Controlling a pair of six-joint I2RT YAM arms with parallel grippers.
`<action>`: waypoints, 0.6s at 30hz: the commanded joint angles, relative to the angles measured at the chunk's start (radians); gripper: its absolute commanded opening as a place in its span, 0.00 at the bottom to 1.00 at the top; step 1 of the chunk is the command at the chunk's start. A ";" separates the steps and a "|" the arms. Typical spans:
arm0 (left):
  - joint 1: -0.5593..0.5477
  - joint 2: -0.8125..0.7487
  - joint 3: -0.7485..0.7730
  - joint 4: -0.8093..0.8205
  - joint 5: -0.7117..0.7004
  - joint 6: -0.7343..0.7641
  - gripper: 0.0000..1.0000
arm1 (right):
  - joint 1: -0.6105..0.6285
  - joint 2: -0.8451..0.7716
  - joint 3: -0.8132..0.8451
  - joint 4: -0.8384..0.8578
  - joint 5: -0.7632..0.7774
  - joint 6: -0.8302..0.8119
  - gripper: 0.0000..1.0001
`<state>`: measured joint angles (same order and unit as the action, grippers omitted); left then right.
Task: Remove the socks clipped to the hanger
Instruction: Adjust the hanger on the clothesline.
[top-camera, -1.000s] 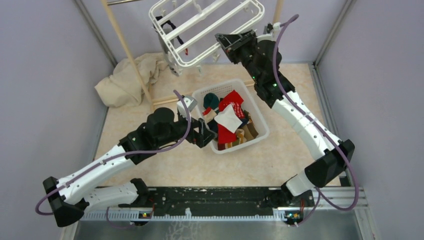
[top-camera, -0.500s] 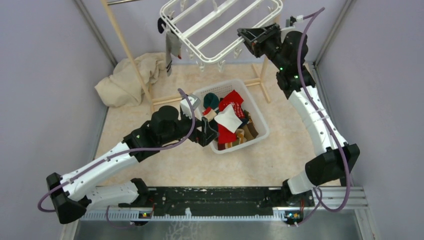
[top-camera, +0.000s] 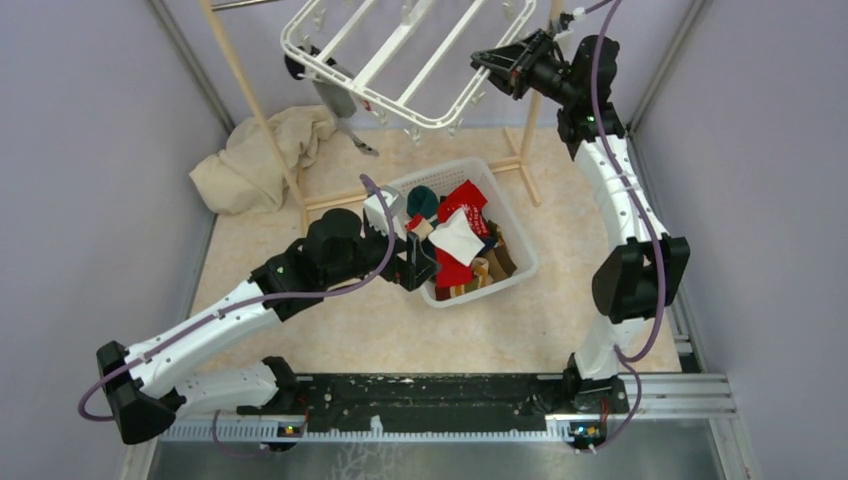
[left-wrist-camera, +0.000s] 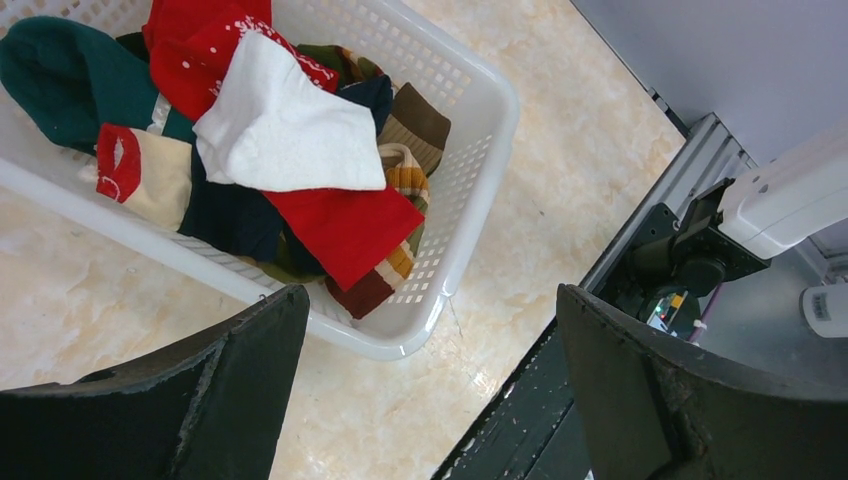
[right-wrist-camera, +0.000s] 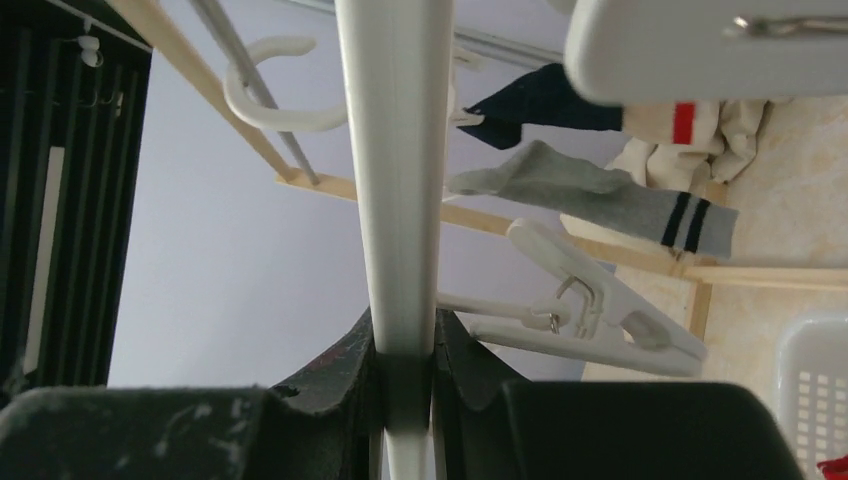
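The white hanger (top-camera: 400, 62) hangs tilted high at the back, above the basket. My right gripper (top-camera: 484, 60) is shut on its right edge bar; in the right wrist view the bar (right-wrist-camera: 398, 180) runs straight between the closed jaws of that gripper (right-wrist-camera: 405, 345). Two socks are still clipped at the hanger's far left: a grey one with dark stripes (top-camera: 337, 100) (right-wrist-camera: 600, 200) and a dark navy one (top-camera: 296, 66) (right-wrist-camera: 545, 98). My left gripper (top-camera: 420, 266) (left-wrist-camera: 430, 380) is open and empty, low beside the basket's near left side.
The white slatted basket (top-camera: 522, 262) (left-wrist-camera: 480, 170) holds several loose socks, red, white and green. A beige cloth (top-camera: 255, 160) lies at the back left. Wooden poles (top-camera: 252, 105) (top-camera: 528, 150) stand behind the basket. An empty clip (right-wrist-camera: 600, 315) dangles near my right fingers.
My right arm has swung to the right with the hanger, which turned, carrying the two clipped socks with it. The left arm has hardly moved.
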<state>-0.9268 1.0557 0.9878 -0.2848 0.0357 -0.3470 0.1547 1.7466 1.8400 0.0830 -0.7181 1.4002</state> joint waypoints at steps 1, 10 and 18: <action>0.003 0.006 0.040 0.008 -0.004 -0.007 0.99 | 0.006 0.018 0.081 0.129 -0.128 0.033 0.15; 0.003 0.020 0.047 0.010 0.000 -0.012 0.99 | 0.006 -0.010 0.110 -0.165 -0.077 -0.210 0.66; 0.002 0.029 0.050 0.013 0.004 -0.017 0.99 | 0.001 -0.055 0.170 -0.478 0.065 -0.485 0.78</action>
<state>-0.9268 1.0805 1.0004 -0.2848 0.0357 -0.3515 0.1551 1.7798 1.9594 -0.2493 -0.7326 1.0840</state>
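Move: My nearly shut right fingers have the hanger's right rim between them, right at the hand point. The hanger's middle lies about 13 cm to the left and 5 cm farther out, and the grey striped sock hangs some 25 cm left, level fore and aft and about 15 cm lower. The basket stands about 8 cm nearer and some 42 cm below. From my idle left hand the gripped rim is roughly 25 cm ahead, 10 cm right and 22 cm up. I open my right fingers from their closed grip to about three quarters wide, letting go of the hanger's right rim. The hand sinks around 4 cm in all, dipping a little, pausing, then dropping again as the wrist tips the fingers down by about 15 degrees, so the rim slips from mid-gap towards one finger but stays between the two. ##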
